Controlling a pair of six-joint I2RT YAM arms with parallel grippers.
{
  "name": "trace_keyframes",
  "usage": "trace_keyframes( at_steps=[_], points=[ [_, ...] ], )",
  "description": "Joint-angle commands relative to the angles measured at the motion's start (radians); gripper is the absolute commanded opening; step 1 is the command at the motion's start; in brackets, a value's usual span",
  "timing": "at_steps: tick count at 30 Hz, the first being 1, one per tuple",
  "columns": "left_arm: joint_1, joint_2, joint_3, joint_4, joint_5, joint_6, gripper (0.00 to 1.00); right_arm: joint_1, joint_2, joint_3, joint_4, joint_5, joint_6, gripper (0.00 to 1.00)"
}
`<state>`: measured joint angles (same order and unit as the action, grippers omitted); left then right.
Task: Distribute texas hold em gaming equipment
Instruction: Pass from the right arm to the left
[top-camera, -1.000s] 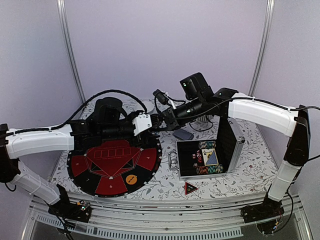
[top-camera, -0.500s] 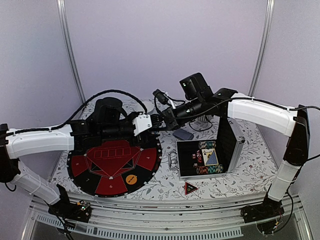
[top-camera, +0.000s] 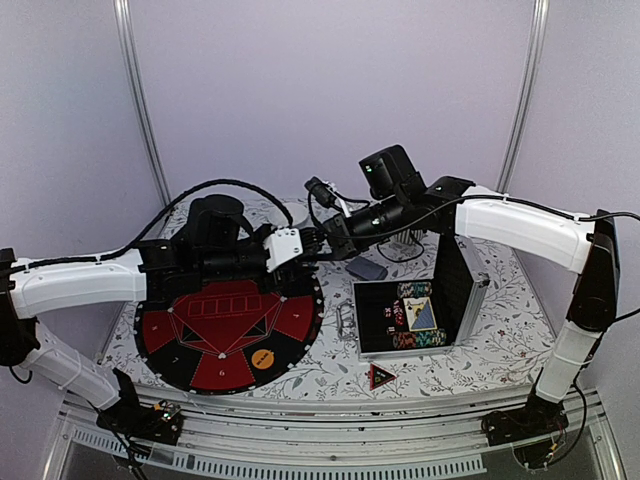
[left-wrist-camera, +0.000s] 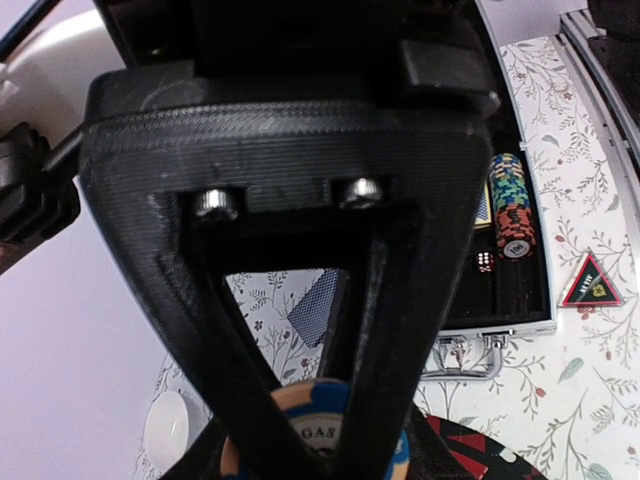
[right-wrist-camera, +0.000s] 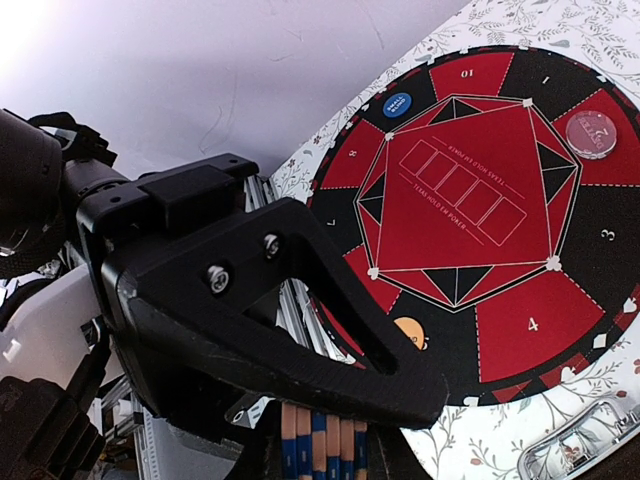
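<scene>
My two grippers meet tip to tip above the table's middle. The right gripper (top-camera: 331, 237) (right-wrist-camera: 360, 440) is shut on a stack of orange-and-blue striped poker chips (right-wrist-camera: 350, 448), seen edge-on under its finger. The left gripper (top-camera: 311, 243) (left-wrist-camera: 320, 462) has its jaws around an orange-and-blue chip (left-wrist-camera: 312, 415), seen face-on through the finger's cut-out; whether they press on it does not show. A grey-blue deck of cards (top-camera: 367, 269) (left-wrist-camera: 315, 305) lies on the cloth. An orange disc (top-camera: 263, 359) (right-wrist-camera: 409, 332) and a blue disc (right-wrist-camera: 397, 104) sit on the round mat. The red triangular marker (top-camera: 381, 376) (left-wrist-camera: 590, 283) lies near the front.
The red-and-black round poker mat (top-camera: 225, 330) lies under the left arm, with a clear pinkish disc (right-wrist-camera: 591, 133) on it. An open aluminium case (top-camera: 470, 290) at right holds chip stacks (left-wrist-camera: 510, 200), cards and dice. A white bowl (left-wrist-camera: 175, 430) stands behind the mat.
Both arms stay almost still, tip to tip above the table; the left wrist has shifted only very slightly.
</scene>
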<state>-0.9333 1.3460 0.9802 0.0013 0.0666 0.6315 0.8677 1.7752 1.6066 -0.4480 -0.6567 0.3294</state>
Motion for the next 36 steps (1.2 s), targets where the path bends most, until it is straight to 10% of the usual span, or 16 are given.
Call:
trace_keyframes(
  at_steps=[1,6,18,36],
  points=[
    [-0.011,-0.019,0.000,-0.001,0.000,-0.030,0.00,-0.010,0.012,-0.007,0.009,0.018,0.017,0.08],
    [-0.009,-0.009,0.009,-0.024,-0.016,-0.065,0.00,-0.021,0.005,-0.014,0.007,0.039,0.017,0.38],
    [0.086,0.032,0.052,-0.164,-0.009,-0.273,0.00,-0.060,-0.034,-0.056,-0.004,0.088,0.008,0.63],
    [0.645,0.321,0.086,-0.244,-0.098,-0.854,0.00,-0.137,-0.144,-0.203,-0.038,0.249,-0.051,0.65]
  ],
)
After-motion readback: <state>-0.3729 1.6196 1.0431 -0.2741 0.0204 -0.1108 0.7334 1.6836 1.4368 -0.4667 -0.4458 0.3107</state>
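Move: Both hands already grip the chip stack between them, high over the table. From the left hand, the playing mat's centre lies about 24 cm left, 6 cm ahead and some 25 cm below; at that same depth, the clear disc is 18 cm left and 23 cm ahead. From the right hand, the chip stack is right at the fingers, and the card deck is about 20 cm ahead, 11 cm right and 26 cm below. Right fingers open, freeing the chips, and back off right-forward; left carries them about 20 cm left, forward, down. ##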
